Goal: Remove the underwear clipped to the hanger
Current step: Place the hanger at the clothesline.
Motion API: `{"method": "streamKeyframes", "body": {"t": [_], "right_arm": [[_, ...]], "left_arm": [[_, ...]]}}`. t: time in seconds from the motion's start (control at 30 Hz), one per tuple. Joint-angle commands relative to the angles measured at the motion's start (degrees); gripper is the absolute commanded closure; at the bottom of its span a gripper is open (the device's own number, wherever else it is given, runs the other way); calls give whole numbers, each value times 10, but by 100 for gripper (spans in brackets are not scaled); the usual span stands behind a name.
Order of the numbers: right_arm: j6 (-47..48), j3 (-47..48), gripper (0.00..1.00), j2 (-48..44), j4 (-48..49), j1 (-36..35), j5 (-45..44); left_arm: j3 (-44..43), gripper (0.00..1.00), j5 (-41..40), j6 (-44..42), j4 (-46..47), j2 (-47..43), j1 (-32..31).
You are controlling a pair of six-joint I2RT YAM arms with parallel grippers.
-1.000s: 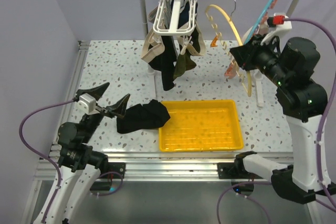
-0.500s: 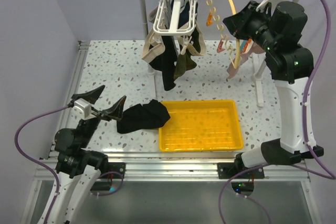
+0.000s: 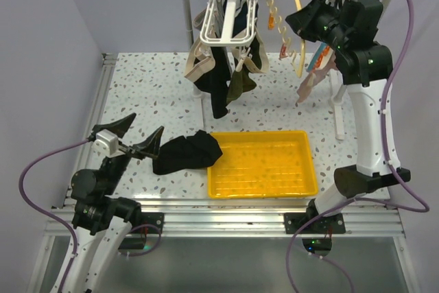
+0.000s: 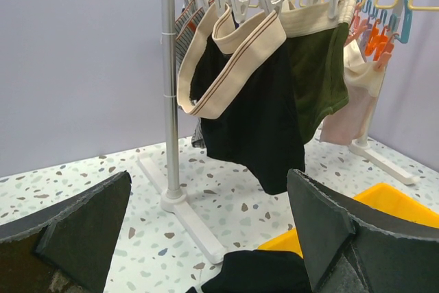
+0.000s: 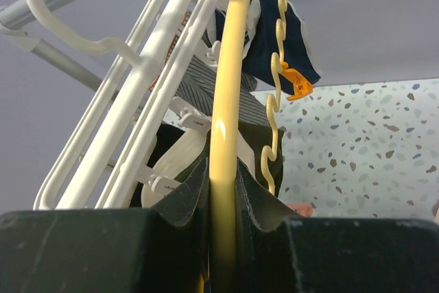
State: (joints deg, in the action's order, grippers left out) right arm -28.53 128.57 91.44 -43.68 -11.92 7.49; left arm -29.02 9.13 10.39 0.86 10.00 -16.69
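Observation:
Several underwear pieces hang clipped to the white clip hanger (image 3: 230,5) on the rail: a black pair with a cream band (image 4: 250,111), an olive pair (image 4: 317,73), a grey striped one (image 5: 218,101) and a navy one (image 5: 278,39). A pale pink piece (image 3: 312,80) dangles further right. One black underwear (image 3: 184,153) lies on the table, overlapping the tray's left rim. My left gripper (image 3: 145,125) stands open just left of it, empty (image 4: 209,190). My right gripper (image 3: 302,25) is raised near the rail, shut on a yellow hanger (image 5: 226,121).
A yellow tray (image 3: 302,169) sits at the front centre of the speckled table. The rack's white posts (image 4: 168,101) and feet (image 3: 339,118) stand behind it. A blue hanger with orange clips (image 4: 387,5) hangs at the right end of the rail.
My right arm has lifted and swung the yellow hanger up and left, close to the rail. The left arm has hardly moved and stays open.

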Motion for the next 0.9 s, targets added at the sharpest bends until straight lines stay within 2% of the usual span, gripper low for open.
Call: {"method": "streamKeyframes", "body": {"t": [0.0, 0.37, 0.43, 0.47, 0.57, 0.67, 0.77, 0.87], "right_arm": [[-3, 13, 100, -3, 51, 2, 16], [39, -50, 100, -30, 53, 1, 21], [51, -54, 93, -37, 54, 1, 17], [54, -59, 83, -39, 55, 1, 16], [80, -64, 60, -53, 66, 1, 4], [117, -77, 46, -76, 81, 2, -12], [157, -91, 39, -100, 83, 3, -36], [200, -118, 27, -131, 84, 6, -44]], "left_arm": [[-8, 0, -6, 9, -6, -2, -2], [-19, 0, 12, 30, -53, 42, -2], [-29, 0, 12, 37, -66, 67, -2], [-33, 0, 11, 45, -71, 77, -1], [-65, 0, -10, 79, -98, 117, -2], [-89, 0, -54, 128, -147, 164, -1], [-119, 2, -106, 198, -201, 209, -2], [-126, 4, -112, 264, -243, 250, -1]]}}
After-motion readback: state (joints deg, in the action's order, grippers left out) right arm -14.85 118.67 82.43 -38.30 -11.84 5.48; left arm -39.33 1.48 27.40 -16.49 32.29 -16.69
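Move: The clothesline rail runs about 12 cm ahead of my right hand and some 12 cm above it, with my fingers still shut on the yellow hanger. At about that hand's height, the white clip hanger is 15 cm left and 3 cm ahead, and the blue hanger 9 cm right and 5 cm ahead. From my left hand the black underwear lies 10 cm ahead, 7 cm right and 31 cm below; the yellow tray is 34 cm right and 6 cm ahead on the same table. I ease my right hand down about 3 cm and slightly forward to set the yellow hanger's hook on the rail, then open the fingers, let go of its curved bar and draw up, back and a little right. Meanwhile my left hand, still open, sinks some 7 cm and goes forward, tipping down about 35 degrees towards the underwear on the table. ##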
